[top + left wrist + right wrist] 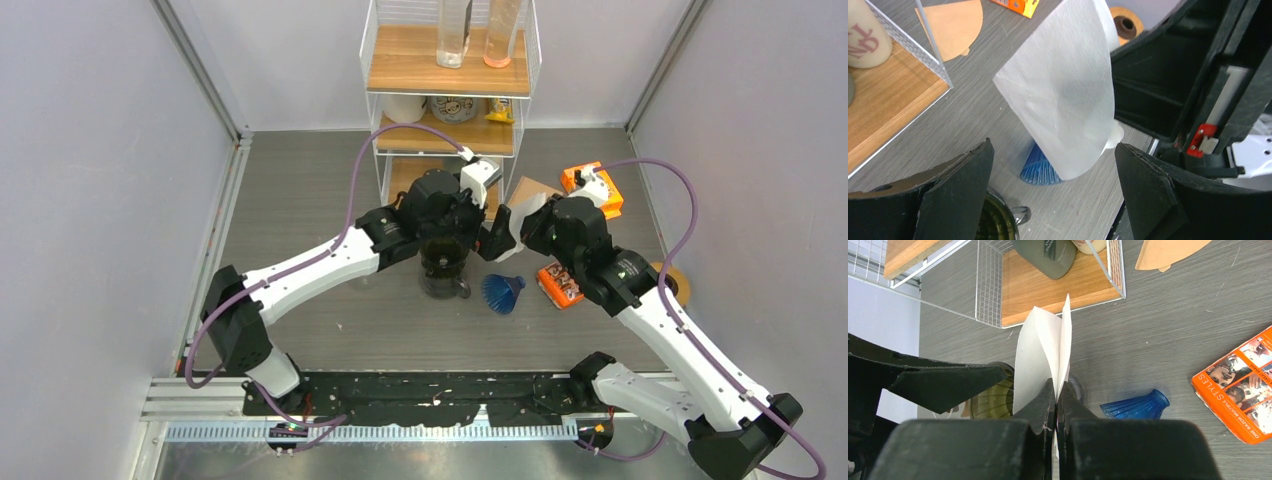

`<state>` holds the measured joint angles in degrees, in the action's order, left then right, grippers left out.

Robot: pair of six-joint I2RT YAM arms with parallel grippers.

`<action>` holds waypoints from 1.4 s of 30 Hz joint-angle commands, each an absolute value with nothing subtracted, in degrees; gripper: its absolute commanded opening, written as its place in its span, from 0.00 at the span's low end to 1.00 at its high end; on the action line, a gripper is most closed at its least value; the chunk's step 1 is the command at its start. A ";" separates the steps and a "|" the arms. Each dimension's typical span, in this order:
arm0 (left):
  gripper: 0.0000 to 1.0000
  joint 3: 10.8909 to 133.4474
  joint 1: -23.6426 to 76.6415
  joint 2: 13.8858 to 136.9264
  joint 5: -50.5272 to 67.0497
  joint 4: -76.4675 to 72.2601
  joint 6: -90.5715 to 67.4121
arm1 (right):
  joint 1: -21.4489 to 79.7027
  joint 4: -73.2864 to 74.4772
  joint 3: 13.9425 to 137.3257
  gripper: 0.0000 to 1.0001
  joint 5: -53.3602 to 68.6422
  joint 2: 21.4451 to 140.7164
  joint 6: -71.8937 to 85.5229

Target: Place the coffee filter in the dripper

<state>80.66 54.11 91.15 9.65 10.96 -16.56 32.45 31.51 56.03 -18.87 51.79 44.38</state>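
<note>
My right gripper (pixel 1056 385) is shut on the lower edge of a white paper coffee filter (pixel 1040 350), which it holds upright above the table. The filter also shows in the left wrist view (pixel 1063 100), hanging between the wide-open fingers of my left gripper (pixel 1053 145) without touching them. The blue ribbed dripper (pixel 503 292) lies on its side on the table, just beyond and below the filter (pixel 1038 167) (pixel 1135 406). In the top view both grippers meet over the table's middle, left (pixel 465 215) and right (pixel 497 240).
A dark glass carafe (pixel 444 270) stands under my left gripper. A wire shelf with wooden boards (pixel 450 90) stands behind. A brown paper filter (pixel 955 25) lies by the shelf. Two orange boxes (pixel 560 285) (pixel 595 190) and a tape roll (pixel 675 285) lie at right.
</note>
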 commanded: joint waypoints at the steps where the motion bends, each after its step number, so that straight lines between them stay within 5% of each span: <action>1: 1.00 81.94 54.14 90.85 10.33 3.07 -20.19 | 32.61 32.31 58.39 0.05 -19.63 51.93 46.23; 12: 1.00 82.17 54.23 93.25 12.06 5.80 -15.41 | 32.61 31.18 57.81 0.05 -18.83 52.46 47.31; 42: 1.00 82.54 54.76 91.25 -17.75 10.36 -14.77 | 32.61 29.58 55.24 0.05 -16.77 51.79 39.18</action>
<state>80.66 54.39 93.49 -13.80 10.37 -16.01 32.40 31.73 55.33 -15.99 52.49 41.32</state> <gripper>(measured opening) 0.994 0.062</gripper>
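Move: The white filter, standing in the right gripper's closed fingers, lies about 4 cm to the right of the left hand and 2 cm ahead, level with it. The dripper on its glass server is some 8 cm to the left hand's left, 1 cm back and 12 cm below; the blue funnel is roughly 4 cm back, 4 cm to its right and 23 cm down. From the right hand, the filter's middle sits about 3 cm left and 1 cm ahead. Ease the left gripper about 1 cm right to the filter, then sweep it forward some 6 cm, drawing back left and turning about 20 degrees counter-clockwise. Keep its fingers wide open and bring the rear finger against the paper, inside the mouth, to spread the layers. Hold the filter pinched in the right gripper, nearly still. ##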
